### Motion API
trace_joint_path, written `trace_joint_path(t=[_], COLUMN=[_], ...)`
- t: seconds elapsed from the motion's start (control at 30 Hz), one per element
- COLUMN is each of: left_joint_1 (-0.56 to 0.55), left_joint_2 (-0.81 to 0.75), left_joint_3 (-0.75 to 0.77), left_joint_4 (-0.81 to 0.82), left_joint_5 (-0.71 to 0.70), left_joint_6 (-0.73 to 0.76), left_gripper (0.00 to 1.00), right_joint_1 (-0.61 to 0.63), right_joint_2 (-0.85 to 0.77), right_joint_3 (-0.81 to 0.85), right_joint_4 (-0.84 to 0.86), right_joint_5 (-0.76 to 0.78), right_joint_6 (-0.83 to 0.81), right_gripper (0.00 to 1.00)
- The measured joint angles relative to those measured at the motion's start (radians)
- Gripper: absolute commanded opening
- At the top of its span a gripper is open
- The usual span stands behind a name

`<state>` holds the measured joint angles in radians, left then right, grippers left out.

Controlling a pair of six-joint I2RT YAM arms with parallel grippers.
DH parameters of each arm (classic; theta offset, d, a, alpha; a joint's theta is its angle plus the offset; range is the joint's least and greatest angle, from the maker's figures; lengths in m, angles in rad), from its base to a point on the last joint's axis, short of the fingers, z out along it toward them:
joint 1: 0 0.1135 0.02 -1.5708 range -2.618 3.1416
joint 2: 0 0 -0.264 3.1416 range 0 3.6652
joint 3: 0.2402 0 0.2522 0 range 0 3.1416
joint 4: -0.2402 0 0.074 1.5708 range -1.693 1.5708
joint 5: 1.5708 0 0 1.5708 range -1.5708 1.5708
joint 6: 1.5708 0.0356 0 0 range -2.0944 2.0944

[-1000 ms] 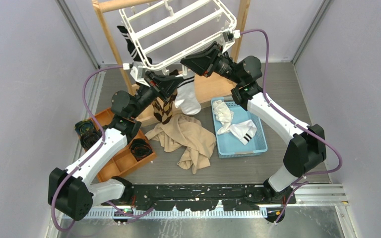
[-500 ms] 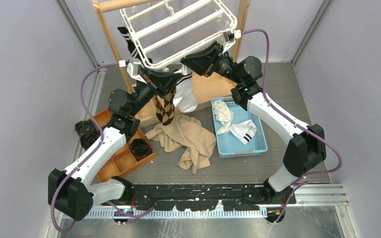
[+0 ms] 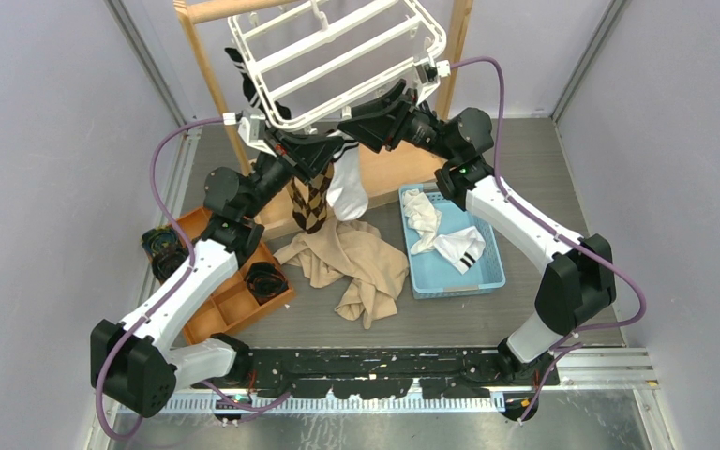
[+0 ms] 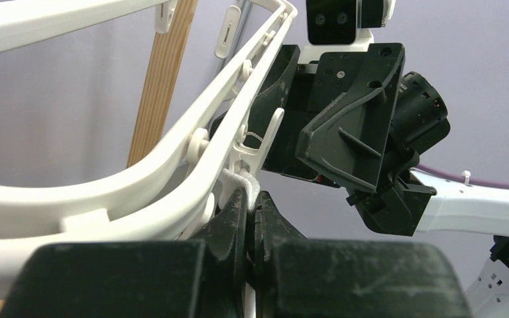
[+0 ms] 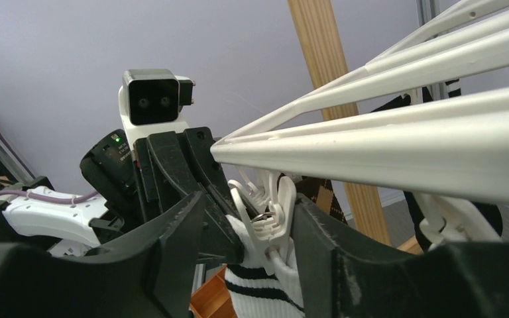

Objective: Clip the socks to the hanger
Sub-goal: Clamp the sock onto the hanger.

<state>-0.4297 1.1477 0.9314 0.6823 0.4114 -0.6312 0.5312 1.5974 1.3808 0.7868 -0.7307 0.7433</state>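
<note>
The white hanger (image 3: 337,56) hangs tilted from the wooden stand. My left gripper (image 3: 317,148) is shut on the cuff of a white sock with black bands (image 3: 348,187) and holds it up against the hanger's rim (image 4: 139,179); the cuff (image 4: 248,187) shows between my fingertips. My right gripper (image 5: 248,202) is open, its jaws on either side of a white clip (image 5: 272,212) that sits on this sock's cuff (image 5: 265,285). A brown argyle sock (image 3: 307,202) and a black striped sock (image 3: 244,89) hang from the rim.
A blue basket (image 3: 487,267) at the right holds more white socks. A beige cloth (image 3: 356,267) lies on the table in the middle. An orange tray (image 3: 230,295) with rolled dark socks is at the left. The wooden stand's post (image 3: 211,84) is beside my left arm.
My left gripper has risen with the white sock's cuff to the hanger's rim. My right gripper has shifted slightly sideways at the clip, and the hanger has tilted a little.
</note>
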Motion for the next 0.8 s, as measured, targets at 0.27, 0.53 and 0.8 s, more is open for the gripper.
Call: trace_joint_path(t=[0.27,0.53,0.8], left_joint_1=[0.0,0.0,0.0], left_joint_2=[0.0,-0.041,-0.105], left_joint_3=[0.0,0.0,0.0], left_joint_4=[-0.011,-0.092,-0.187], left_joint_5=[-0.005,-0.042,-0.089], left_joint_6=[-0.003,0.038,0.086], left_gripper=[0.0,0.11,0.3], right_joint_1=[0.003,0.0,-0.013], right_joint_2=[-0.033,-0.137,-0.283], right_joint_3=[-0.024,-0.085,-0.187], right_joint_4=[-0.054,-0.136,-0.268], right_joint_5=[-0.003,-0.004,-0.011], right_joint_6=[-0.05,-0.12,-0.216], right_gripper=[0.75,0.86,0.91])
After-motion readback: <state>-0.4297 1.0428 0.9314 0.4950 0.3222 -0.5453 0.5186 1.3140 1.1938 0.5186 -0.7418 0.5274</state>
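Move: The white hanger clip that has the striped white sock in it sits right between the right fingers, about 1 cm ahead and 1 cm to the left of that hand point. From the left hand, which is shut on the sock's cuff, the clip lies some 3 cm ahead, 2 cm to the right and 2 cm above. An empty clip stands roughly 5 cm ahead and 3 cm to the right of the right hand; the argyle sock hangs about 9 cm to its left, 3 cm ahead and 10 cm below. Back and to the right, sinking a little, the right hand draws off the clip by about 6 cm, its already parted fingers spreading almost fully open. Shortly after, the left hand eases about 2 cm to the left, away from the clip, turning slightly counter-clockwise and loosening its pinch on the cuff to roughly a quarter open, the cuff still between its fingers. ##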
